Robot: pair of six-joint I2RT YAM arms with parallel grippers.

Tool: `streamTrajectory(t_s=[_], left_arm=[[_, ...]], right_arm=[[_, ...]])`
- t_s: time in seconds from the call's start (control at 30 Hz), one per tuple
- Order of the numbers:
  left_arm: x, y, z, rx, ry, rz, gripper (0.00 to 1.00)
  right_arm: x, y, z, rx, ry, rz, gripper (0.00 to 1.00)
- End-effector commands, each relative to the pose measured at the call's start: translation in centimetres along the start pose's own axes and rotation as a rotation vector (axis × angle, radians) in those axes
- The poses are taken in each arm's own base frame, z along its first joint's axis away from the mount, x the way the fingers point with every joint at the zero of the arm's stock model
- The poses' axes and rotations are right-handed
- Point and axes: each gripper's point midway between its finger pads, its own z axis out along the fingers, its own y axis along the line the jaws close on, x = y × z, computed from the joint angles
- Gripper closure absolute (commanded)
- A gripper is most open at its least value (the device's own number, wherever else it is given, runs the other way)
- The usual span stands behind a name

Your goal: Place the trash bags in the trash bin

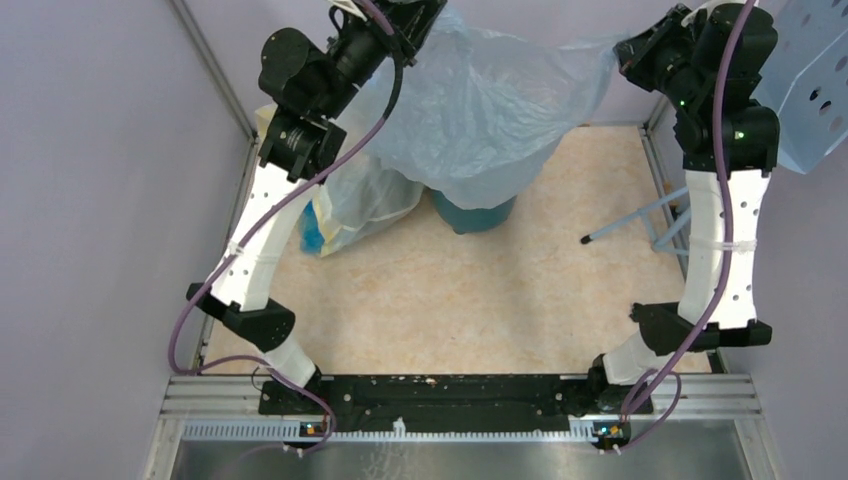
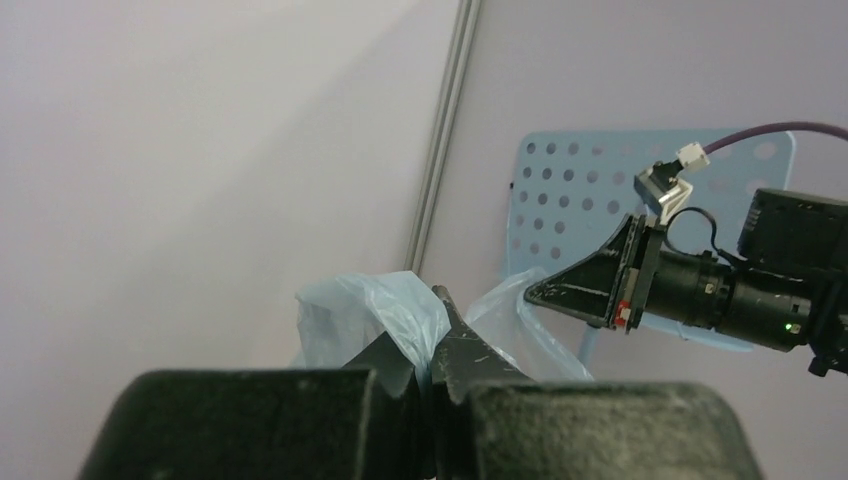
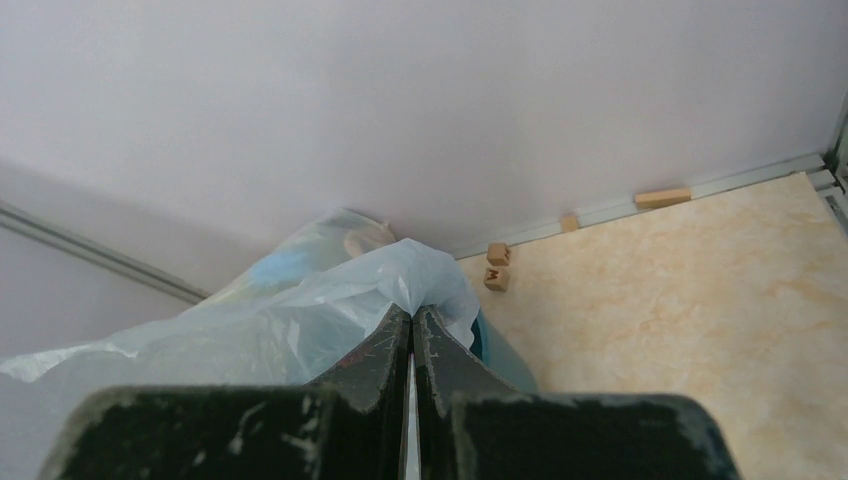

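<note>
The pale-blue trash bag (image 1: 490,110) hangs stretched between both grippers, high over the dark teal trash bin (image 1: 482,216), and drapes over the bin's top. My left gripper (image 1: 418,22) is shut on the bag's left edge; the left wrist view shows the film (image 2: 350,305) pinched in that gripper (image 2: 428,335). My right gripper (image 1: 626,48) is shut on the bag's right edge. In the right wrist view that gripper (image 3: 412,312) clamps a fold of the bag (image 3: 300,325), with the bin's rim (image 3: 500,358) just below. The right gripper (image 2: 540,292) also shows in the left wrist view.
A yellowish translucent bag (image 1: 345,215) with blue items leans against the left back corner beside the bin. A pale-blue perforated chair (image 1: 812,80) stands at the back right, one leg (image 1: 635,222) reaching over the floor. Small wooden blocks (image 3: 497,266) lie along the back wall.
</note>
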Motion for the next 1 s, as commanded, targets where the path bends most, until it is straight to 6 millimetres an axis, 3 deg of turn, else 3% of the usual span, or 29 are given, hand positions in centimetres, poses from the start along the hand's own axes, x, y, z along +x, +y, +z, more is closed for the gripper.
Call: streamTrajectory(t_s=[0.0, 0.2, 0.37, 0.5, 0.77, 0.83, 0.97], left_arm=[[-3.1, -0.5, 1.1, 0.103, -0.118, -0.033, 1.00], [-6.3, -0.3, 0.8, 0.135, -0.227, 0.038, 1.00], [-8.7, -1.4, 0.3, 0.178, -0.318, 0.076, 1.00], [-9.5, -1.3, 0.1, 0.161, -0.343, 0.098, 1.00], [-8.5, -1.0, 0.1, 0.157, -0.320, 0.077, 1.00], [-7.3, -0.3, 0.4, 0.144, -0.294, 0.055, 1.00], [-3.0, 1.0, 1.0, 0.148, -0.219, -0.036, 1.00]], right_arm=[[-1.1, 1.4, 0.9, -0.074, -0.030, 0.006, 1.00], [-3.8, 6.6, 0.6, -0.356, -0.152, 0.031, 1.00], [-6.7, 7.7, 0.4, -0.383, -0.248, 0.026, 1.00], [-7.5, 7.5, 0.7, -0.364, -0.275, -0.010, 1.00], [-7.8, 6.7, -0.7, -0.325, -0.322, -0.050, 1.00], [-6.3, 5.3, 0.2, -0.276, -0.282, -0.031, 1.00], [-3.9, 2.2, 1.4, -0.135, -0.209, -0.028, 1.00]])
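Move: The open trash bin stands below the stretched blue trash bag, its middle about 9 cm ahead of the left hand, 9 cm to its right and 50 cm lower. From the right hand, the bin is roughly 5 cm ahead, 17 cm to the left and 40 cm down. The big white bag lies some 27 cm to the left of the bin and 6 cm farther out; two small wooden blocks stand about 22 cm beyond the bin, 3 cm right of its middle. The blue trash bag, still pinched by its rim in both shut grippers, is carried up over the bin: both hands first go forward about 3 cm, then swing up. The right rises some 7 cm, shifting left on the way, and the left about 5 cm while drawing back; both tip their fingers up roughly 15 degrees, then begin to sink again by about 2 cm. ##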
